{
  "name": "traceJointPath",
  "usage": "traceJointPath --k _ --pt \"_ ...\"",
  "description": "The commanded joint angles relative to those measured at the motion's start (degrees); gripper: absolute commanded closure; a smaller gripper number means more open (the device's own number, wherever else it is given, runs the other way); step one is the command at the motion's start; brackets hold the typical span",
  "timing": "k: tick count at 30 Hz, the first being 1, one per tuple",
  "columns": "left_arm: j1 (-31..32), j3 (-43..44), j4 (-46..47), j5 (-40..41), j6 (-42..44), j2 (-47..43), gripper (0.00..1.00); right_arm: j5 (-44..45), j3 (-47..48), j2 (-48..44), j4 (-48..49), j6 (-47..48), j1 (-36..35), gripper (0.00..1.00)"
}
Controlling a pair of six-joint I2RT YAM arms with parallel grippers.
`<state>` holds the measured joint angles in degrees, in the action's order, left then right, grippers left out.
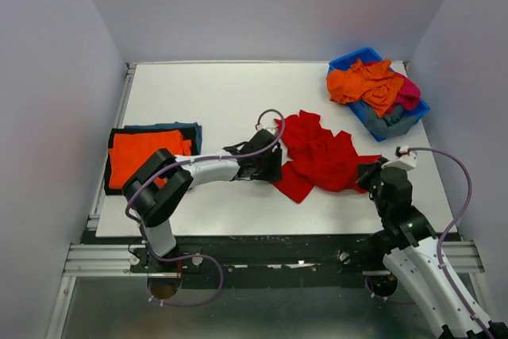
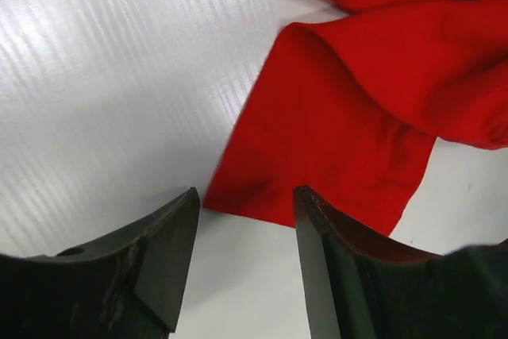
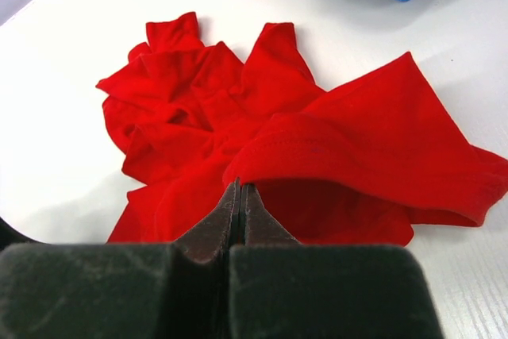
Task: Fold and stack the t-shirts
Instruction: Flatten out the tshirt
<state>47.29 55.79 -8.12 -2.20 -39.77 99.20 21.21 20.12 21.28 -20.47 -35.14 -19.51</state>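
A crumpled red t-shirt (image 1: 321,156) lies on the white table right of centre. My left gripper (image 1: 274,166) is low at its left side. In the left wrist view that gripper (image 2: 247,192) stands open, the jaws on either side of a flat corner of the red shirt (image 2: 341,132). My right gripper (image 1: 367,174) is at the shirt's right edge. In the right wrist view it (image 3: 240,184) is shut, pinching the lifted hem of the red shirt (image 3: 262,109). A folded orange t-shirt (image 1: 143,156) lies on a black one (image 1: 178,127) at the left.
A blue plastic bin (image 1: 419,113) stands at the back right, holding a heaped orange shirt (image 1: 369,85), a magenta one (image 1: 409,93) and a grey one (image 1: 385,121). White walls close in the table's left, back and right sides.
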Motion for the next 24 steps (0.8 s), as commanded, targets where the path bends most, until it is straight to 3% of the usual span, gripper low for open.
traceJointPath --k 1,8,12,13,14,15,16,18,22,24 --pt "1.2 1.9 -1.1 -2.9 -1.6 4.0 0.43 1.5 -0.2 0.5 -0.3 -0.8 0.0 0.99" --pt "1.7 3.9 0.1 -0.2 -3.8 5.6 0.99 1.5 0.0 0.3 -0.6 -0.7 0.0 0.99" --pt "1.7 6.0 -3.6 5.6 -1.6 1.8 1.0 1.4 0.4 2.7 -0.4 -1.3 0.0 0.96" --pt "1.7 7.0 -5.0 7.5 -0.8 0.5 1.0 0.5 1.0 4.2 -0.5 -1.1 0.0 0.92" --pt "1.7 8.1 -6.9 10.0 0.3 -0.5 1.0 -0.8 1.7 5.6 -0.7 -0.3 0.0 0.71" --pt "1.7 9.4 -8.6 11.8 1.3 -1.7 1.0 -1.6 2.8 7.3 -1.1 0.4 0.0 0.37" --pt "1.7 10.6 -10.5 13.9 2.4 -2.9 1.0 -1.9 4.2 8.6 -2.1 0.8 0.0 0.21" --pt "1.7 13.5 -13.6 16.8 4.3 -5.1 1.0 -3.4 6.8 11.2 -3.0 2.7 0.0 0.12" --pt "1.7 17.6 -15.5 15.6 8.6 -8.8 1.0 -11.9 11.5 15.0 -2.6 10.2 -0.1 0.12" --pt "1.9 18.9 -14.7 12.8 11.0 -10.3 1.0 -20.2 12.9 16.2 -0.5 14.7 -0.1 0.12"
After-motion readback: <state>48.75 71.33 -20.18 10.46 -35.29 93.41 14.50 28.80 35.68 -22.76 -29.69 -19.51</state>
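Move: The near-left corner of the red t-shirt lies about 2 cm to the right of the left hand and some 2 cm below it, neither ahead nor behind. The shirt's crumpled middle is roughly 12 cm right and 6 cm ahead. From the right hand, shut on the shirt's right part, that corner lies about 24 cm left, 2 cm back and 11 cm down; the blue bin's middle is some 22 cm straight ahead and 8 cm down. Left hand edges right, pinches the t-shirt's corner, lifts it some 12 cm and forward; right hand opens. ##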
